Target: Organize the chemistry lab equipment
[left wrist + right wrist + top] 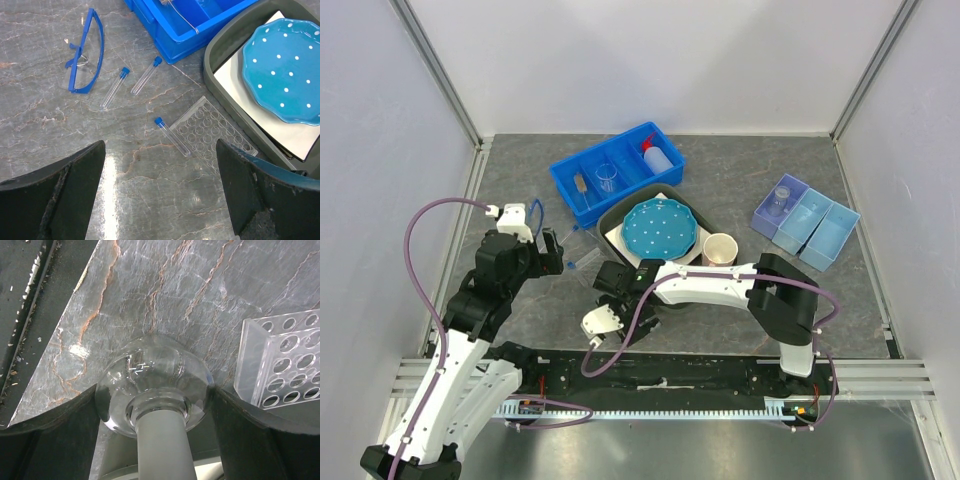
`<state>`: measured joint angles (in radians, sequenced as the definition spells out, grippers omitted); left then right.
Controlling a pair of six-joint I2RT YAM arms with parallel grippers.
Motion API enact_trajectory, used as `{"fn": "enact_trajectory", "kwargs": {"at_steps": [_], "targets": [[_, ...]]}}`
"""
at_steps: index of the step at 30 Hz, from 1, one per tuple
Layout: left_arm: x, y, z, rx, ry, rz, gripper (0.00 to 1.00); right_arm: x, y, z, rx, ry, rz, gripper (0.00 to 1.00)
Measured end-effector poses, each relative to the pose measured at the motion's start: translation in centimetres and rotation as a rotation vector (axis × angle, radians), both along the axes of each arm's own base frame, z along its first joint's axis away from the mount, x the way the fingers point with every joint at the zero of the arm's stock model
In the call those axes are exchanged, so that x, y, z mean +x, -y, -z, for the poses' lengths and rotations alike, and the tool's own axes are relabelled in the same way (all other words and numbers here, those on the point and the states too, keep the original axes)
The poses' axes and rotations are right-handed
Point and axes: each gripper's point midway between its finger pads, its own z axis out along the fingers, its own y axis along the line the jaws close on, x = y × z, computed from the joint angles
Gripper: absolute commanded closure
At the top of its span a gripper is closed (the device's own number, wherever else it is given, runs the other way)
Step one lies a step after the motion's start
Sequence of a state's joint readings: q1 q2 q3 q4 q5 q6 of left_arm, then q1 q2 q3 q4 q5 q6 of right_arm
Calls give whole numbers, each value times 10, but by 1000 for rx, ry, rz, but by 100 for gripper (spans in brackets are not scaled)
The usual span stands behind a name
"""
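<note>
My right gripper (154, 392) is low over the table, and both fingers press the sides of a clear round glass bottle (150, 367) with a white cap (162, 445). In the top view this bottle (599, 322) lies near the front edge under the right gripper (610, 300). The left gripper (160, 200) hovers open over bare table. Beyond it lie three blue-capped vials (172, 136) and blue goggles (82, 55). A clear rack (212, 132) lies by the tray. The blue bin (615, 175) holds the squeeze bottle (660, 157), a beaker (607, 178) and a brush (580, 187).
A grey tray (610, 215) carries the blue dotted plate (660, 228), with a pink mug (720, 248) beside it. A pale blue divided tray (807, 222) stands at the right with a small clear item in one end. The clear rack (285, 360) stands just behind the held bottle.
</note>
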<state>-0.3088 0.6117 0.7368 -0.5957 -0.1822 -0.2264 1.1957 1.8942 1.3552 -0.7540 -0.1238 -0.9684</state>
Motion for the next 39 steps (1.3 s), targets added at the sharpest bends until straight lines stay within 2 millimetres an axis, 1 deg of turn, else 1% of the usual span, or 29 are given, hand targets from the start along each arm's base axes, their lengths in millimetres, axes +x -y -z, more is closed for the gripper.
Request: {"fn": "enact_trajectory", "kwargs": {"at_steps": [3, 6, 8, 9, 11, 13, 15, 17, 18, 21, 23, 25, 26, 27, 28, 30, 31, 32, 33, 35, 36, 39], "targets": [[0, 0, 0, -1, 3, 0, 2, -1, -1, 0, 5, -10, 7, 39], [-1, 0, -1, -2, 6, 0, 2, -6, -2, -2, 15, -55, 17, 45], [-1, 0, -1, -2, 8, 0, 2, -11, -3, -6, 25, -99, 26, 46], [-1, -1, -1, -3, 9, 0, 2, -13, -4, -9, 32, -119, 32, 48], [-2, -1, -2, -4, 14, -1, 2, -16, -8, -19, 56, -154, 43, 49], [-2, -1, -2, -5, 17, 0, 2, -18, -11, -35, 92, -191, 57, 50], [-2, -1, -3, -6, 20, -1, 2, -12, -11, -54, 139, -219, 88, 50], [-2, -1, -3, -7, 21, 0, 3, -1, -9, -81, 203, -240, 124, 50], [-2, -1, -3, -7, 22, 0, 2, 6, -7, -91, 228, -240, 142, 50], [-2, -1, -4, -7, 23, 0, 3, 37, 5, -128, 322, -236, 231, 50], [-2, -1, -4, -7, 23, 0, 2, 68, 22, -150, 381, -212, 315, 50], [-2, -1, -4, -7, 23, 0, 3, 106, 47, -169, 425, -173, 424, 50], [-2, 0, -4, -7, 24, 1, 3, 127, 63, -178, 441, -146, 485, 51], [-2, 0, -4, -8, 24, 1, 2, 151, 85, -185, 455, -116, 558, 50], [-2, 0, -4, -8, 24, 1, 2, 161, 97, -188, 459, -101, 592, 51], [-2, 0, -4, -8, 24, 2, 3, 192, 142, -195, 460, -54, 711, 51], [-2, 0, -4, -8, 24, 2, 2, 206, 170, -198, 453, -30, 776, 51], [-2, 0, -4, -8, 24, 2, 3, 214, 189, -200, 446, -11, 818, 50], [-2, 0, -4, -8, 24, 2, 2, 224, 218, -201, 435, 14, 883, 50], [-2, 0, -4, -9, 24, 3, 3, 237, 269, -202, 408, 57, 982, 50], [-2, 0, -4, -9, 25, 4, 3, 242, 298, -200, 390, 78, 1039, 50], [-1, 2, -5, -13, 29, 10, 3, 247, 372, -189, 319, 117, 1180, 50]]}}
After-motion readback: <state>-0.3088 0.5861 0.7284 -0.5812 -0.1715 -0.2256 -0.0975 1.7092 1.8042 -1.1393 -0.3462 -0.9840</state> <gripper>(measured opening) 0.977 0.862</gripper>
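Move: The right hand's fingers are already shut on the round glass flask at the table's near edge. The middle, light-blue compartment of the divided box lies about 22 cm ahead and 38 cm to the right, a little below; the glass jar in the purple compartment lies about 27 cm ahead and 33 cm right. On the way, the blue plate is some 20 cm ahead and 5 cm right, the mug 14 cm ahead and 18 cm right. From the left hand, the middle compartment is roughly 14 cm ahead, 56 cm right and 20 cm below. Keeping its grip on the flask's round body, the right hand draws back a touch and lifts the flask up clear, rising about 20 cm in all. While still climbing it swings forward and strongly right, about 25 cm out and 35 cm across, over the tray with the blue plate to above the divided box, the wrist turning some 65 degrees clockwise and the fingers staying shut on the glass. ##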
